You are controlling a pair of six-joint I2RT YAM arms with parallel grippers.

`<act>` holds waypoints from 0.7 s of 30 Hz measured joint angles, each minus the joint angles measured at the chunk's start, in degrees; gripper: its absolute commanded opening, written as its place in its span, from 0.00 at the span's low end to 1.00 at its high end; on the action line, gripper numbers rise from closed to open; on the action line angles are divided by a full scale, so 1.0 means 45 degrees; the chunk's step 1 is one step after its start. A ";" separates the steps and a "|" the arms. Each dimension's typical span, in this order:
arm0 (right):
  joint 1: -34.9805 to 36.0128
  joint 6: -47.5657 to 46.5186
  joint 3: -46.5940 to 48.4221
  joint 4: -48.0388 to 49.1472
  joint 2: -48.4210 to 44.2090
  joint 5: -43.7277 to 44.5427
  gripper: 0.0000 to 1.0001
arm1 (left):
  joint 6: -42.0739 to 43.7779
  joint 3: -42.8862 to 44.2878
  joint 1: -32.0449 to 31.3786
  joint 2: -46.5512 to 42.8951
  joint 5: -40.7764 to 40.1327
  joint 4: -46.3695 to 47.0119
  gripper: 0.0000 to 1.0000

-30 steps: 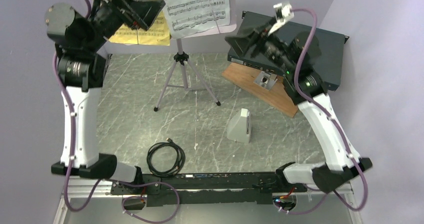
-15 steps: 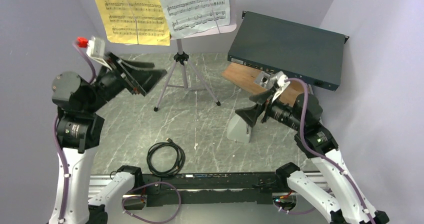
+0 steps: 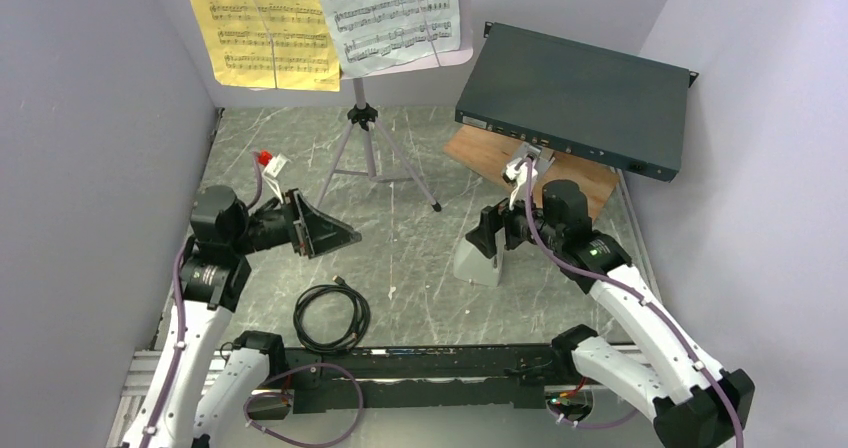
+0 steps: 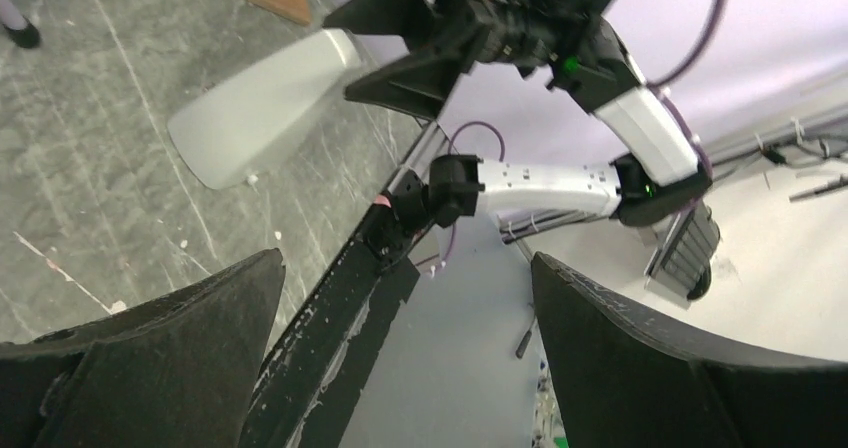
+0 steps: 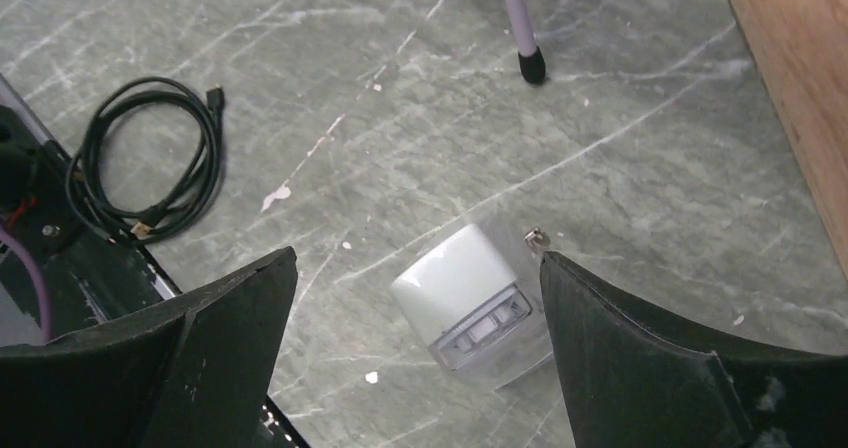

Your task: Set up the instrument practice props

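The pale grey music stand [image 3: 361, 118] stands on its silver tripod at the back of the table. A yellow sheet-music page [image 3: 262, 23] and a white one [image 3: 392, 8] rest on its desk. The small white metronome [image 3: 476, 261] [image 5: 466, 293] stands upright on the table right of centre. My right gripper [image 3: 494, 234] [image 5: 418, 268] hovers open just above it, with a finger at either side and neither touching. My left gripper [image 3: 350, 236] [image 4: 405, 268] is open and empty, well above the table's left half and pointing right at the metronome [image 4: 262, 105].
A coiled black cable [image 3: 332, 318] [image 5: 150, 158] lies near the front edge. A large dark-green flat box [image 3: 575, 93] rests tilted on a wooden board [image 3: 570, 190] at the back right. One tripod foot [image 5: 530, 65] stands a little beyond the metronome. Purple walls enclose three sides.
Both arms have come down from the stand's height. The left gripper has sunk but is still well above the table's left half. The right gripper has dropped over the metronome and its jaws have widened.
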 measured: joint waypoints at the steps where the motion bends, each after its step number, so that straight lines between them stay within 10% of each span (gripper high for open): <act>1: -0.0005 0.0019 -0.0126 0.0112 0.0121 0.0015 0.91 | -0.0053 -0.0262 0.0000 -0.0287 0.0146 0.0039 1.00; 21: 0.0641 0.3769 -0.3390 0.4731 -0.0345 0.2555 0.29 | -0.0627 -0.1899 0.0000 -0.0160 0.1282 0.1418 0.99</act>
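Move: The metronome stands almost under the right hand, its middle about 1 cm ahead, 1 cm to the left and 10 cm below; from the left hand it lies some 7 cm ahead, 25 cm to the right and 20 cm below. Counted from the right hand, the near right foot of the music stand is about 14 cm ahead and 9 cm left, and the coiled cable 10 cm back and 30 cm left, both some 20 cm down. The wooden board lies roughly 22 cm ahead and 14 cm right. The metronome's top is taken between the right fingers: the hand drops about 4 cm over it while the wide-open fingers close part way and pinch it. Keeping that grip, the hand turns clockwise some 15 degrees, rolls its left side up about 10 and eases 2 cm forward. The open, empty left hand draws back about 3 cm, then sinks 3 cm and comes partly forward again. ##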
